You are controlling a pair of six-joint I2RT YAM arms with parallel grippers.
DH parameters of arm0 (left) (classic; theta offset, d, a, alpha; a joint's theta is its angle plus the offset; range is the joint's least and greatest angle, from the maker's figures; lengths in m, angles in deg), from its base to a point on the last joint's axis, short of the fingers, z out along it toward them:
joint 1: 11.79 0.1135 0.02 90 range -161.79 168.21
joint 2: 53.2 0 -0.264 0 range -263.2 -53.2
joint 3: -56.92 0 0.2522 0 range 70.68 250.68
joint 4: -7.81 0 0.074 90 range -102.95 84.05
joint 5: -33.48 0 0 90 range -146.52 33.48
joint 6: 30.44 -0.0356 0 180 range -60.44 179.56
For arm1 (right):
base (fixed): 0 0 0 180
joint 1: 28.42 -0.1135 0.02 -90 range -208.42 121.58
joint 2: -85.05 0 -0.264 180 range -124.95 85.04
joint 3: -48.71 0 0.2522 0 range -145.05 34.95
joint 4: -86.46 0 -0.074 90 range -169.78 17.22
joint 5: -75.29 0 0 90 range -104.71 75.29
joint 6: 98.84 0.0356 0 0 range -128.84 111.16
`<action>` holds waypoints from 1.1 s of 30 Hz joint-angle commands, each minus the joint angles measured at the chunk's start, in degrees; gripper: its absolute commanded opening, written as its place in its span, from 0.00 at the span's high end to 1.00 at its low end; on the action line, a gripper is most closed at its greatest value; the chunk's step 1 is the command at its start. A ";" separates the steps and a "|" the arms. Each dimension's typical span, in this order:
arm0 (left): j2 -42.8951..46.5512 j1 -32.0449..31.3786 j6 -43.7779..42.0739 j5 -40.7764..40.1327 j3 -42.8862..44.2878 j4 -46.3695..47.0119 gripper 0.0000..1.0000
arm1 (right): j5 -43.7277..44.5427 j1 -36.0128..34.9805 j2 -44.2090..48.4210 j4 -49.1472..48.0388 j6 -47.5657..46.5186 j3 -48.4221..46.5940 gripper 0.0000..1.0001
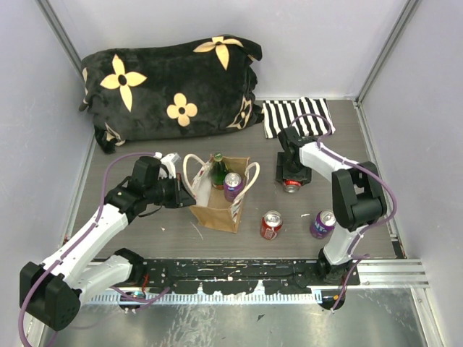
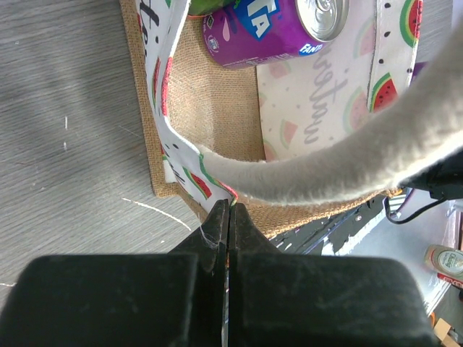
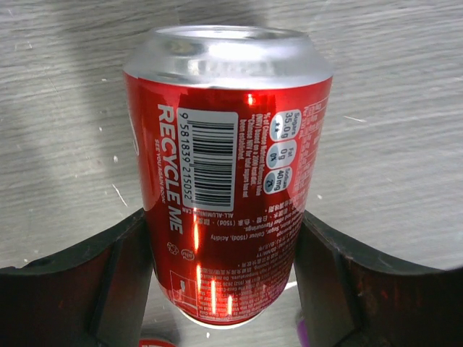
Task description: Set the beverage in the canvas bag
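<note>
The canvas bag (image 1: 217,210) stands upright at centre, tan with cream handles. A green bottle (image 1: 217,168) and a purple can (image 1: 233,185) are inside it. My left gripper (image 1: 184,194) is shut on the bag's left rim; in the left wrist view its jaws (image 2: 229,206) pinch the watermelon-print lining beside the burlap wall (image 2: 217,108), under a cream handle (image 2: 347,159). The purple can shows there too (image 2: 275,29). My right gripper (image 1: 291,179) is closed around a red can (image 1: 291,186) lying on its side. In the right wrist view both fingers (image 3: 223,217) touch the can's (image 3: 224,144) lower sides.
A second red can (image 1: 271,224) and a second purple can (image 1: 322,223) stand near the front right. A black flowered cushion (image 1: 173,87) lies at the back left, a striped cloth (image 1: 296,116) at the back right. White walls enclose the table.
</note>
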 commanded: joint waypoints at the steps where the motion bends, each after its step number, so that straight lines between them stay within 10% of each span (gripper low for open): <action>1: 0.11 0.25 -2.13 -2.62 -0.39 -3.12 1.00 | -3.36 0.69 -2.34 -7.58 0.49 -1.01 0.91; 9: 0.49 0.29 -2.21 -2.34 -0.30 -3.15 1.00 | -2.06 0.79 -5.56 -8.31 -0.76 -2.11 0.23; 33: -1.94 0.34 -2.21 -1.23 0.48 -0.87 1.00 | 11.16 -2.59 15.61 -45.59 -1.41 25.45 0.06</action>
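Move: The right hand already holds the red can; the bare table spot where the can will rest is about 3 cm ahead of it, 1 cm to its left and some 5 cm below. The other red can stands roughly 15 cm back and 7 cm to the left, the purple can outside the bag 15 cm back and 11 cm to the right, both near hand height. From the left hand, at the bag's rim, the spot is about 9 cm ahead, 34 cm right and 14 cm below. Downward first, about 2 cm, the right hand brings the held red can onto the table, then eases forward some 3 cm at nearly the same height before its fingers open and let go of the can. It draws back slightly, then climbs about 4 cm clear while the wrist tips up some 25 degrees, swinging the fingertips forward around the can. ##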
